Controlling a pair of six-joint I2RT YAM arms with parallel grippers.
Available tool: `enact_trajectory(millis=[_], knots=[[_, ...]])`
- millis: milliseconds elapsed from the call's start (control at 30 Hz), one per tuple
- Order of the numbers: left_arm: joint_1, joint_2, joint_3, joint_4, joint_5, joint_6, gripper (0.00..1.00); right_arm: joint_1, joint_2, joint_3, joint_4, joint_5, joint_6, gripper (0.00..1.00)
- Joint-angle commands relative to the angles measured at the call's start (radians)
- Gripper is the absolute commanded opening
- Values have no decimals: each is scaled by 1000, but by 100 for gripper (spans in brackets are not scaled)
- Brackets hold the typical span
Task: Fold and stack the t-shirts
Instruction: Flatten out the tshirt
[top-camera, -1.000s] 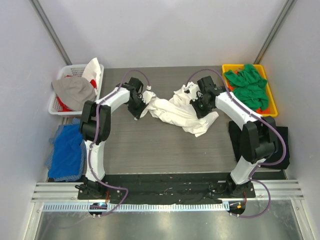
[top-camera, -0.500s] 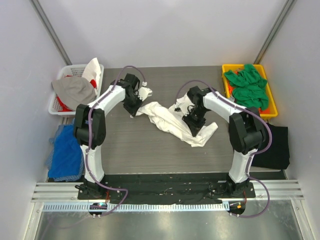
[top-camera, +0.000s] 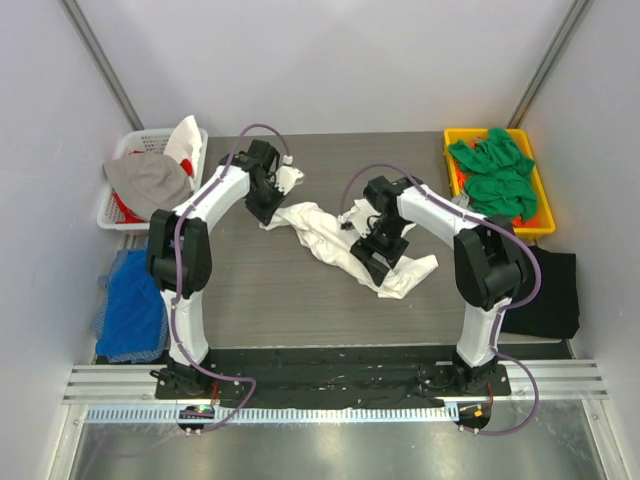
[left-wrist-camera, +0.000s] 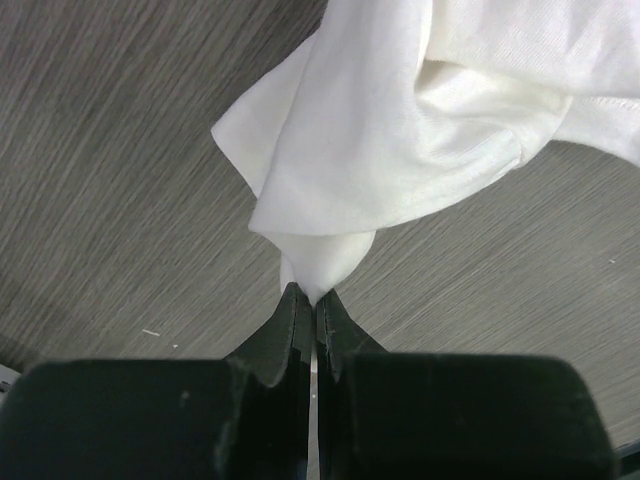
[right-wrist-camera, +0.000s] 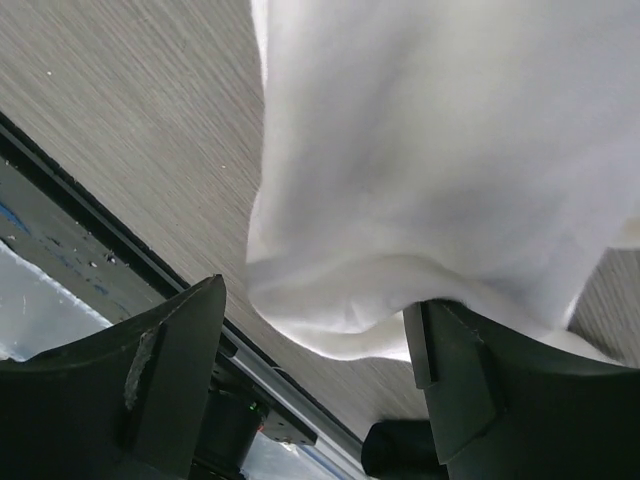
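Observation:
A crumpled white t-shirt (top-camera: 335, 238) lies stretched across the middle of the table. My left gripper (top-camera: 264, 203) is shut on its far-left corner; in the left wrist view the cloth (left-wrist-camera: 400, 130) bunches into the closed gripper tips (left-wrist-camera: 308, 300). My right gripper (top-camera: 376, 250) stands open over the shirt's right part. In the right wrist view a fold of white cloth (right-wrist-camera: 430, 170) hangs between the spread fingers (right-wrist-camera: 170, 370) and touches the right one. Green t-shirts (top-camera: 495, 172) fill a yellow bin. A black t-shirt (top-camera: 552, 292) lies flat at the table's right edge.
The yellow bin (top-camera: 455, 138) stands at the back right corner. A white basket (top-camera: 125, 150) with grey and red-white cloth sits off the table's back left. Blue cloth (top-camera: 135, 298) lies beside the left arm. The black frame rail (top-camera: 330, 360) runs along the near edge.
My right gripper has opened and let go of the white t-shirt, moving left and nearer. The left gripper has carried its corner slightly farther back.

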Motion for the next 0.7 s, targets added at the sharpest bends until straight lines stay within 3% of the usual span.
enact_trajectory(millis=[0, 433, 667], knots=[[5, -23, -17, 9, -32, -13, 0, -3, -105, 73, 42, 58, 56, 80], [5, -29, -48, 30, -44, -10, 0, -117, -215, -25, 180, 196, 113, 78], [5, -39, -61, 19, -47, -8, 0, -175, -211, -100, 220, 167, 82, 76]])
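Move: The shirt's right-hand corner lies about 11 cm to the right of the open right gripper, some 2 cm farther out and 4 cm lower. The near hem bulges about 6 cm back and 2 cm right of that gripper; the far sleeve lies 13 cm ahead and 5 cm left. From the left gripper, which already pinches the shirt's left end, the right-hand corner is some 40 cm right and 10 cm back. Take the open right gripper clear of the near part of the shirt: lift it about 5 cm while going 6 cm forward, tilting the fingertips outward some 20 degrees and turning a little clockwise. Then swing it right and start sinking towards the shirt's right-hand corner, fingers still wide. Keep the left gripper shut on the left end, letting it ease slightly down and left. ##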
